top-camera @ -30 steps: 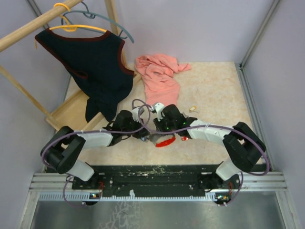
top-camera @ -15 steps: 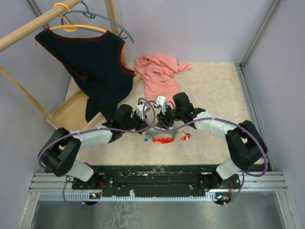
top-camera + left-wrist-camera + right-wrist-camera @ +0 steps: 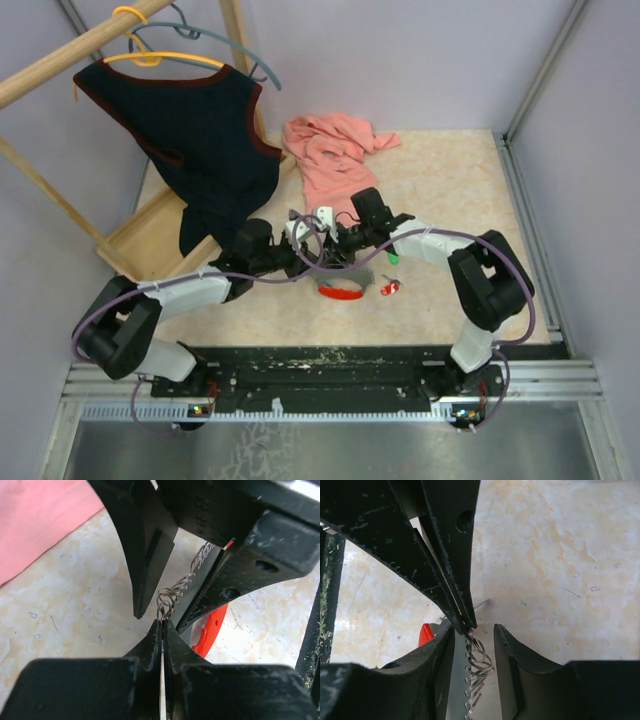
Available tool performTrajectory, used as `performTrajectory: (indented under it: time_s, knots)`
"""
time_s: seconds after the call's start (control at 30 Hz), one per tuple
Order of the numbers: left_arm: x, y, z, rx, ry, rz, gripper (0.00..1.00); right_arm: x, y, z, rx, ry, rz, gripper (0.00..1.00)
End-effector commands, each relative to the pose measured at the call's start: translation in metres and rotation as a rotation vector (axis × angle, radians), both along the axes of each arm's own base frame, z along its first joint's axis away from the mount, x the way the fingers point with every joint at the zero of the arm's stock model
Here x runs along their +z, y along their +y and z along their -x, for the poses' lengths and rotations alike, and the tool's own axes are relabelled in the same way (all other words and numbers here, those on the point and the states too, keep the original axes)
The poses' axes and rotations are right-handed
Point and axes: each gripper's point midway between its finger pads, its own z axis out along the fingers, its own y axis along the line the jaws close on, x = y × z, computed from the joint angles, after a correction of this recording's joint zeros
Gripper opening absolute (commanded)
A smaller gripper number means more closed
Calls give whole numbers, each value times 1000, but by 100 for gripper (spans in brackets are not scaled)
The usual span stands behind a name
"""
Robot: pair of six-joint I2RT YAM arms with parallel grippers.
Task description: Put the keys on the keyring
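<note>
The keyring (image 3: pixel 340 291) lies on the table, its red curve nearest me and its grey side (image 3: pixel 352 272) behind. A chain of small wire rings (image 3: pixel 182 582) runs from it. My left gripper (image 3: pixel 162 622) is shut on the end ring of that chain. My right gripper (image 3: pixel 473 628) is open, its fingers on either side of the ring chain (image 3: pixel 479 665). From above, the left gripper (image 3: pixel 312 266) and right gripper (image 3: pixel 340 258) meet tip to tip over the keyring. A red key (image 3: pixel 392 288) and a green key (image 3: pixel 391 257) lie just to its right.
A pink cloth (image 3: pixel 335 155) lies bunched behind the grippers. A dark vest (image 3: pixel 205 140) hangs from a hanger on a wooden rack (image 3: pixel 150 235) at the left. Metal frame rails (image 3: pixel 530 210) bound the table's right side.
Both grippers and the keyring have shifted slightly away from the near edge. The right jaws have opened and now straddle the ring chain. The blue key seen half a second ago is mostly hidden.
</note>
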Motion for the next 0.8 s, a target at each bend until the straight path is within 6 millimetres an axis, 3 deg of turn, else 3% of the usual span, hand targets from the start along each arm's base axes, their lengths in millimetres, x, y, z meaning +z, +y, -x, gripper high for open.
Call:
performTrajectory:
  time_s: [0.0, 0.2, 0.33, 0.43, 0.6, 0.77]
  knots:
    - [32, -10, 2, -66, -116, 68, 0, 12, 6, 6, 94, -8, -45, 34]
    - [42, -7, 4, -70, -142, 97, 0, 11, 1, 14, 116, 14, -23, 19]
    - [52, -4, 5, -71, -164, 127, 0, 23, 1, 17, 115, -7, -48, 5]
    - [61, 2, 3, -45, -177, 163, 9, 41, -2, 17, 84, -55, -75, 0]
    - [83, 17, 6, 3, -227, 259, 32, 55, -8, 11, 1, -131, -96, 0]
    - [87, 25, 19, -10, -291, 302, 41, 69, -12, 11, -56, -177, -147, 0]
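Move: The keyring's rings, their end still pinched in the left fingertips, stand right between the open right fingers, about 1 cm back of the right hand's middle. For the left hand they are at its tips, about 1 cm to its right and 1 cm below. The keyring's red-edged plate hangs about 5 cm back, 5 cm right and 4 cm below the left hand. On the table about 9 cm below the right hand, the red key lies 12 cm right and 6 back, the green key 12 cm right and 1 ahead. Drawing back about 1.5 cm, the right hand shuts its fingers on the rings beside the left fingertips, then lifts them some 3 cm, drifting slightly right. The left hand keeps its pinch while easing slightly back and up, then opens, comes free and rises about 7 cm in all, ending 2 cm farther left, with its fingertips tilting up nearly 20 degrees. ##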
